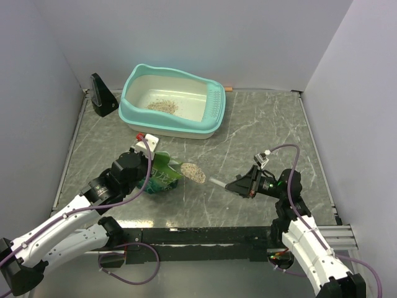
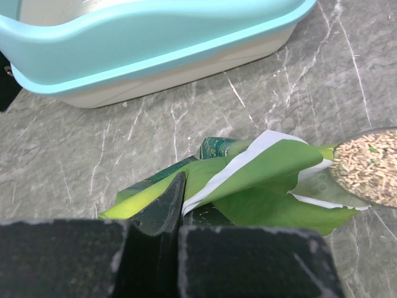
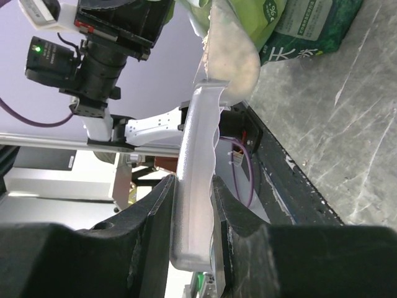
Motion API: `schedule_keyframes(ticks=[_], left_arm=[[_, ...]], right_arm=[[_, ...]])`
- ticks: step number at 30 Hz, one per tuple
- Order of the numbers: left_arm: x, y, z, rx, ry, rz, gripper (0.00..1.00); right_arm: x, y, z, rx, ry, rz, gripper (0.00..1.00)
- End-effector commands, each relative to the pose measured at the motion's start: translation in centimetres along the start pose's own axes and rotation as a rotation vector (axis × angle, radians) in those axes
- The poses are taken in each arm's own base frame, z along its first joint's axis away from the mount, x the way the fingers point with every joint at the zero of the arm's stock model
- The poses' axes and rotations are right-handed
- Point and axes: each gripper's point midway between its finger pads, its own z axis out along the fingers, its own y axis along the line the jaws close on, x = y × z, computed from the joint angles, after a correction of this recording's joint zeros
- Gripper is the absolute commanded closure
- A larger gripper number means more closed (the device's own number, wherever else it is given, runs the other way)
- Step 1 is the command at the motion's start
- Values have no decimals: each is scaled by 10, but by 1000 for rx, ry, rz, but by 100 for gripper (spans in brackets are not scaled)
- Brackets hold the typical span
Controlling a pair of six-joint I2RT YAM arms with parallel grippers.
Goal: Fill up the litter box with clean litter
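Observation:
The litter box (image 1: 133,117), turquoise-rimmed and cream inside, stands at the back of the table with a small patch of clean litter (image 1: 163,106) on its floor. Its near wall (image 2: 155,37) fills the top of the left wrist view. My left gripper (image 1: 146,162) is shut on the edge of a green pouch (image 2: 260,180) in front of the box. My right gripper (image 3: 192,186) is shut on the handle of a translucent scoop (image 3: 198,155). The scoop bowl (image 1: 193,172) holds tan litter (image 2: 369,164) beside the pouch mouth.
A black wedge-shaped object (image 1: 102,94) stands at the back left beside the litter box. A small orange piece (image 1: 229,89) lies by the back wall. Grey walls close the table on three sides.

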Motion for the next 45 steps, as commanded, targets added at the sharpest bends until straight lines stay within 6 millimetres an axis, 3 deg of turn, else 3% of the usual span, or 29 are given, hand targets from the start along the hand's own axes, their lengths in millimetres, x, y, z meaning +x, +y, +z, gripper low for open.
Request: schedule_keyframes(ticks=[1, 16, 23, 34, 38, 40, 41, 42, 43, 44, 45], left_arm=[[-8, 17, 0, -87, -27, -38, 99], [-6, 21, 4, -108, -8, -55, 99], [-6, 21, 4, -106, -9, -58, 99], [-5, 16, 6, -82, -3, -55, 99], [-5, 14, 7, -68, -1, -56, 99], [-5, 12, 7, -59, -1, -56, 99], [-6, 12, 7, -57, -4, -57, 99], [-6, 11, 7, -51, -5, -58, 99], [-5, 11, 7, -51, -2, -57, 99], [-6, 10, 6, -46, -5, -58, 99], [-6, 11, 6, -49, -6, -58, 99]], right_arm=[[-6, 17, -2, -23, -35, 0, 100], [-19, 62, -4, -86, -75, -39, 100], [-36, 77, -3, -116, -158, -44, 100], [-91, 90, 12, -104, -304, -46, 100], [-120, 87, 26, -91, -336, -39, 100], [-135, 99, 30, -110, -358, -74, 100], [-145, 91, 38, -92, -353, -51, 100], [-153, 104, 40, -125, -360, -85, 100], [-160, 105, 44, -125, -363, -85, 100], [-172, 92, 52, -96, -374, -58, 100], [-183, 101, 55, -109, -380, -81, 100]])
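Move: The litter box, where the scoopful is going, has its middle about 35 cm ahead of the right hand, some 24 cm to its left and roughly 12 cm lower. The litter bag stands about 26 cm to the right hand's left and 6 cm farther out, around 10 cm lower. From the left hand, the box's middle is some 25 cm ahead, 7 cm to the right and 12 cm below. The loaded clear scoop, still gripped by the right hand, is raised some 4 cm beside the bag mouth, then swept forward with growing speed towards the litter box, still climbing a little. In all it goes about 13 cm forward and 7 cm up, while the wrist swings some 15 degrees clockwise. The left hand keeps its pinch on the bag's rim, barely shifting. ##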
